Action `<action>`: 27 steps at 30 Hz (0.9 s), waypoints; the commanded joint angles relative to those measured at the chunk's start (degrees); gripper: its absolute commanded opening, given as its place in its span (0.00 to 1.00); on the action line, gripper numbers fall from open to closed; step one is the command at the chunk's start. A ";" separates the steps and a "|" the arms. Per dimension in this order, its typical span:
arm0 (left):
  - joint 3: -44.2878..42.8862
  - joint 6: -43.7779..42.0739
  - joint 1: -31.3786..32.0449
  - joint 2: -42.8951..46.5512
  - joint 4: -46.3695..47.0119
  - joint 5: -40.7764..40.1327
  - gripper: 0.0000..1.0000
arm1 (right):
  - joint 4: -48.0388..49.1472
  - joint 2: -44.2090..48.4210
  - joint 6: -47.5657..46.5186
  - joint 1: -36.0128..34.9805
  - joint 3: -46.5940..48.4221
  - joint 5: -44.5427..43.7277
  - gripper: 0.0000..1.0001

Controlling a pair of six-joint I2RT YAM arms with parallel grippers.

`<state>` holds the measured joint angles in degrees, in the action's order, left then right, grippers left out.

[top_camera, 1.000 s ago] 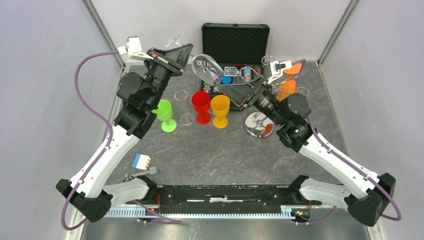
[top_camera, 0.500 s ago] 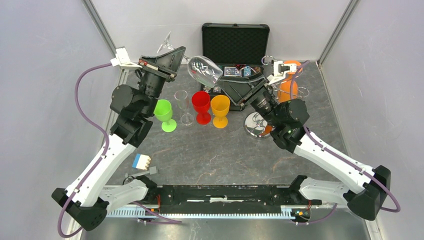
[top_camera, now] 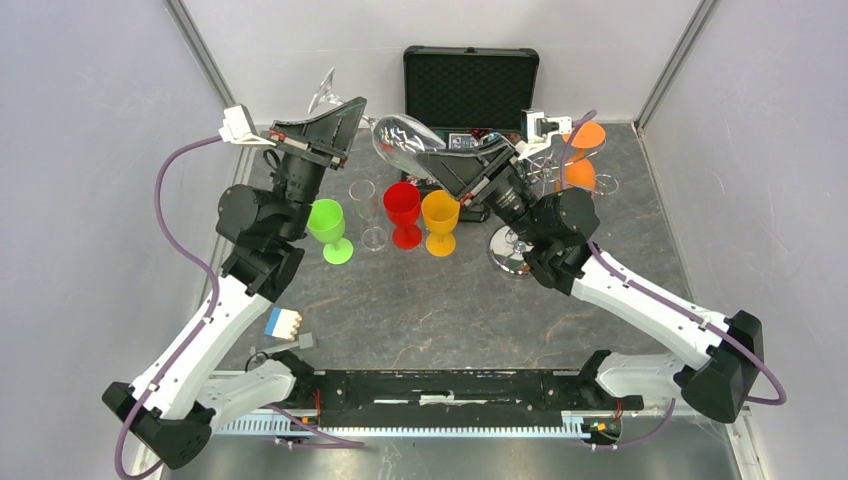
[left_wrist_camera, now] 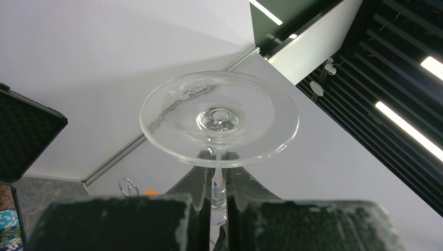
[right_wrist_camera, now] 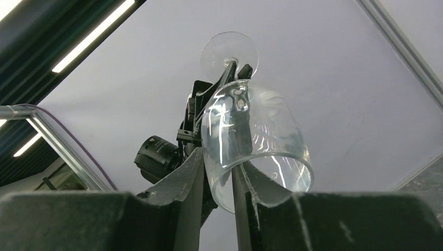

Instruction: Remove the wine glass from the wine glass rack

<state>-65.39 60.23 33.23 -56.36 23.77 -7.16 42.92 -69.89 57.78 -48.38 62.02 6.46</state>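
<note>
A clear wine glass [top_camera: 400, 143] hangs tilted in the air, its foot [top_camera: 325, 90] toward the back left. My left gripper [top_camera: 343, 118] is shut on its stem [left_wrist_camera: 218, 183], just under the round foot [left_wrist_camera: 219, 117]. My right gripper [right_wrist_camera: 217, 171] straddles the bowl's rim [right_wrist_camera: 256, 136], one finger outside the wall and one inside. A gap still shows between the two fingers. The wine glass rack [top_camera: 515, 250] stands at the right on its shiny disc base, with an orange glass [top_camera: 577, 172] hanging from its hooks.
Green [top_camera: 328, 225], red [top_camera: 403, 210] and orange [top_camera: 440, 220] goblets and a small clear glass [top_camera: 364, 205] stand in a row below the held glass. An open black case [top_camera: 470, 90] sits at the back. A small blue-and-white block [top_camera: 283, 322] lies near the left arm.
My right gripper moved a little left and up at the glass bowl, and its jaws narrowed around the rim. The left gripper carried the glass slightly to the front and left.
</note>
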 commanded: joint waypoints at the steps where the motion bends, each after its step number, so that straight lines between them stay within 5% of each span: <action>1: 1.35 1.82 -0.10 2.89 5.14 1.39 0.02 | 3.48 -0.03 -1.57 -1.05 2.80 -0.29 0.26; 7: 2.60 -0.97 -0.10 5.38 3.31 3.76 0.27 | 3.02 -0.21 -4.27 -2.44 2.80 -1.56 0.01; 9: 3.26 -1.97 -0.10 6.50 2.59 4.14 0.37 | 2.35 -0.47 -5.60 -2.77 3.19 -1.86 0.00; 15: 5.10 -6.95 -0.02 11.29 -3.38 4.11 0.94 | 2.09 -0.78 -10.49 -4.42 3.31 -3.65 0.00; 22: 8.28 -17.96 -0.10 19.35 -17.00 5.07 1.00 | -9.61 -0.72 -20.66 -5.70 7.96 -5.89 0.00; 27: -4.38 -35.33 -0.10 20.40 -36.92 11.21 1.00 | -26.08 -0.73 -30.02 -6.55 13.05 -7.35 0.00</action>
<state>-60.66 41.17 33.12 -36.47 1.45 -1.23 26.79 -71.29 37.56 -54.04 69.28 1.50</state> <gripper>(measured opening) 0.994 0.050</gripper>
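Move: The clear wine glass lies between the hands, its stem still pinched by the left and its rim between the right's open fingers. Its middle is about 4 cm ahead, 6 cm left and 3 cm above the right hand; from the left hand, some 2 cm back, 4 cm right and 1 cm lower. About 38 cm below the right hand stand the red goblet, 4 cm ahead and 4 cm left, and the yellow goblet, 3 cm ahead and 3 cm right. The wine glass's bowl is pinched at the rim as the right fingers close across its wall; only then do the left fingers spread wide off the stem. The left hand draws about 8 cm back, also 4 cm left and 4 cm down, rolling some 20 degrees. Keeping its pinch, the right hand drifts about 3 cm left and ends 2 cm lower, its fingers tipping towards level. ##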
